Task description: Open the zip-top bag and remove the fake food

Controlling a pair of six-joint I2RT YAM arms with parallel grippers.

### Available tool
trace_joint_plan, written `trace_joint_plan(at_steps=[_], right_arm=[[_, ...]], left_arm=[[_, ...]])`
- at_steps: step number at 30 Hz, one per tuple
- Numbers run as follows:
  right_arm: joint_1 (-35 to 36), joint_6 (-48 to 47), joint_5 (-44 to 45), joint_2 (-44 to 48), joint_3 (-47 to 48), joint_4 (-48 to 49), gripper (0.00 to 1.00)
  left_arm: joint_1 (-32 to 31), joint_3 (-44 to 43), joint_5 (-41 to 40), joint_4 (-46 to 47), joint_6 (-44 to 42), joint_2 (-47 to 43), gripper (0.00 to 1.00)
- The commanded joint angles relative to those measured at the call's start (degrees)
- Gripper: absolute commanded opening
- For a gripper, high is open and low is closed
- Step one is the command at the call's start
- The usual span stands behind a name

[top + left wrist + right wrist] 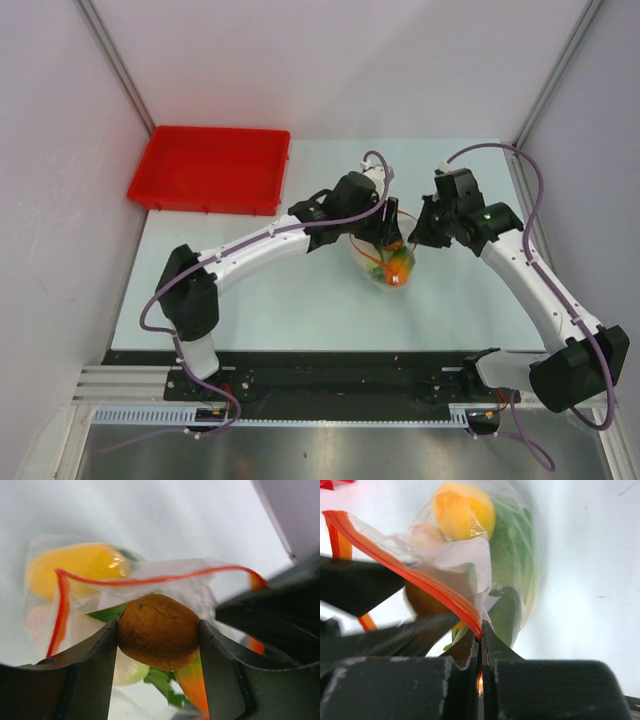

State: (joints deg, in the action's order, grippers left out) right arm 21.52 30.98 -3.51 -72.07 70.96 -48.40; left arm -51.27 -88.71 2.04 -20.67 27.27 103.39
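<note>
The clear zip-top bag (388,262) lies mid-table with its red-orange zip strip (150,580) gaping open. My left gripper (159,642) is shut on the small brown piece (158,630), held at the bag's mouth. Behind it in the bag are the yellow piece (75,565), the white radish (127,670), green lettuce (162,682) and the orange-red fruit (195,690). My right gripper (481,635) is shut on the bag's zip strip (420,577), pinching the rim. The yellow piece (465,510) and lettuce (512,555) also show in the right wrist view.
A red rectangular tray (212,168) stands at the table's back left. Both arms meet over the bag near the table's middle. Grey walls close in on either side.
</note>
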Motion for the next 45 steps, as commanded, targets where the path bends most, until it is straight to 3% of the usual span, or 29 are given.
trace_joint_plan(at_steps=[1,8,12,17,23,30,34,42,44,45], right_arm=[[-0.51,-3.91,5.96,2.9,2.34,-1.08,0.0],[-5.96,-6.46,7.29,7.12,2.34,-2.84,0.0],[-8.24,-9.18,9.74,9.84,2.52,-4.06,0.0],[-11.14,-11.29,9.22,12.22,2.69,-5.3,0.0],[-13.43,-10.94,5.97,12.75,3.22,-6.53,0.0],[-14.31,-10.42,4.12,12.57,3.4,-6.62,0.0],[-15.01,-9.36,1.75,11.78,3.48,-6.44,0.0],[-15.63,-8.22,0.52,12.13,3.66,-6.26,0.0],[-15.72,-7.96,0.52,12.13,3.66,-6.53,0.0],[-15.8,-7.78,0.35,12.13,3.66,-6.44,0.0]], left_arm=[[-0.24,-3.23,11.04,2.38,-4.23,-6.88,0.09],[1.69,6.43,26.78,19.6,-7.66,-18.74,0.06],[6.87,8.02,23.45,18.65,-7.76,-22.44,0.0],[18.1,8.82,7.15,13.22,-4.25,-22.36,0.0],[30.15,5.39,-1.95,11.87,-5.38,-12.64,0.0],[37.73,-5.42,-21.0,12.83,-1.61,4.08,0.0],[40.88,-9.11,-20.24,19.33,1.12,13.22,0.0],[42.39,-18.16,-16.72,19.79,4.19,25.97,0.01],[42.39,-19.22,-17.86,18.39,5.59,27.82,0.06],[42.48,-19.57,-17.69,17.86,6.3,28.44,0.21]])
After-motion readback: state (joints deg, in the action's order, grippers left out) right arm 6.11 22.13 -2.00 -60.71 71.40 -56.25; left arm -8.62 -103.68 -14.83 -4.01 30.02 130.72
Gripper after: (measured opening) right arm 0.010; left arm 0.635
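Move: The brown potato is already between my left fingers at the bag's open mouth. From that hand the red bin's middle lies about 31 cm ahead, 39 cm left and 16 cm lower; the bag's filled body sits some 13 cm below, about 2 cm ahead. From my right hand, which pinches the zip rim, the bag body is 2 cm ahead, 5 cm left, 14 cm down; the bin is some 32 cm ahead, 45 cm left, 17 cm down. With the potato kept in its grip, my left hand first rises nearly 20 cm out of the bag mouth, drawing back some 6 cm, then sweeps forward and left towards the red bin and sinks steeply over it, turning roughly 60 degrees counter-clockwise. My right hand keeps its pinch on the zip rim and pulls the bag about 10 cm to the right, rising slightly. ##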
